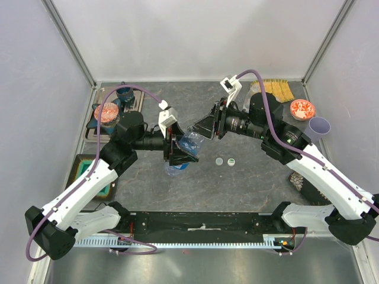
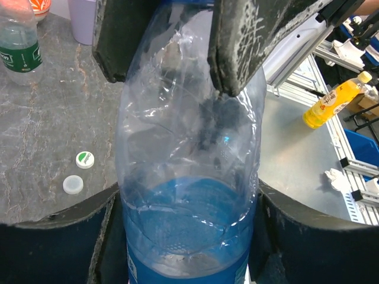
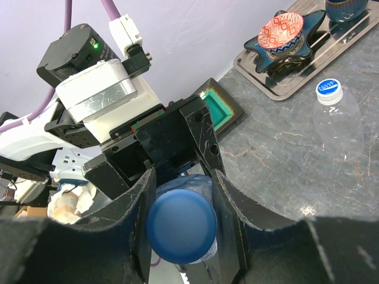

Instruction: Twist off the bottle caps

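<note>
A blue-labelled bottle is held above the table, dented and tilted cap end up between both arms. My left gripper is shut on its labelled body, a pad pressed to each side. My right gripper is shut on its blue cap, which sits snug between the two fingers. A green-labelled bottle stands at the far right. A clear bottle with a blue-and-white cap stands on the table near the tray.
Two loose caps lie on the table right of the held bottle. A tray with bowls and a teal dish sit at the left. A red bowl, a lilac cup and yellow sticks sit at the right.
</note>
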You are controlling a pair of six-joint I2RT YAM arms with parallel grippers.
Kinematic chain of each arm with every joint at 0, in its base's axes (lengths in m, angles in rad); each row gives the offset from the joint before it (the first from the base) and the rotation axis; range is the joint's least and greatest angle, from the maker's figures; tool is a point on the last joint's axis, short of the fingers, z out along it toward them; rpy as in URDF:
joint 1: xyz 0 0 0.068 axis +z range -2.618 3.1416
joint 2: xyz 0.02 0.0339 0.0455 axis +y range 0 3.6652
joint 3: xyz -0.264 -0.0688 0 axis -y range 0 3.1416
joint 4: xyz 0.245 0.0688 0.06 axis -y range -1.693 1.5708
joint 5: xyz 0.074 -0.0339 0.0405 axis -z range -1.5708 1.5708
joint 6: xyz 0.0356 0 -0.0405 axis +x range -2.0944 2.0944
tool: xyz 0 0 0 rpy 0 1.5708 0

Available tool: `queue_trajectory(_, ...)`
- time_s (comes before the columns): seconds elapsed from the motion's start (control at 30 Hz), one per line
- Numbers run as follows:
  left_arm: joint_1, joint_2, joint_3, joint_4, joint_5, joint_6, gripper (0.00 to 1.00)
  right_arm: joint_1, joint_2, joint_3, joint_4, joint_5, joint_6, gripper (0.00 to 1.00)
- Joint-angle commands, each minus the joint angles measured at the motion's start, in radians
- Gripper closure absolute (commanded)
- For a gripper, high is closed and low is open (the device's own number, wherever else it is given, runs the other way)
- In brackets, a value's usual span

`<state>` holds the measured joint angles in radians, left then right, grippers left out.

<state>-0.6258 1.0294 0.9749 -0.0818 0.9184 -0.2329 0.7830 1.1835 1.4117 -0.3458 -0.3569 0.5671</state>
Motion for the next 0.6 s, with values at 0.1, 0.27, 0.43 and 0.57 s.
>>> queue_trajectory(0.1,-0.009,-0.003,0.022,-0.006,-0.004,0.055,0.57,0.002,-0.01,0.046,-0.031,0.09,-0.047,0.61)
queue_trajectory(0.27,-0.034,-0.012,0.025,-0.027,-0.185,0.095,0.6,0.002,-0.041,0.076,-0.053,0.231,-0.041,0.25)
queue_trajectory(0.43,-0.136,-0.02,0.028,-0.049,-0.506,0.174,0.62,0.002,-0.071,0.092,-0.055,0.403,0.003,0.19)
queue_trajectory(0.57,-0.216,-0.043,0.007,-0.024,-0.772,0.214,0.63,0.002,-0.093,0.064,-0.061,0.507,0.062,0.2)
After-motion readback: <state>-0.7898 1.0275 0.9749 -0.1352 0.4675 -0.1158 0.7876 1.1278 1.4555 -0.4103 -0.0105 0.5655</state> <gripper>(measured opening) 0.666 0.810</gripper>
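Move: The blue bottle is already shared between the hands: the left grips its body, with the blue cap some 5 cm forward, 5 cm right and 9 cm above that hand. The right fingers enclose the neck, the cap about 2 cm to that hand's right and 1 cm above. From the right hand, the loose caps lie some 6 cm right, 2 cm back and 41 cm down; the clear bottle is about 8 cm forward, 12 cm left and 31 cm down. The right fingers open and let go of the bottle's neck, and that hand backs off from the blue cap, about 4.5 cm to the right, going forward too and then also rising, while it turns some 20 degrees clockwise. The left hand keeps its grip round the body and, starting slowly, carries the bottle about 3 cm forward, sinking and easing a little to the right as it swings counter-clockwise. ##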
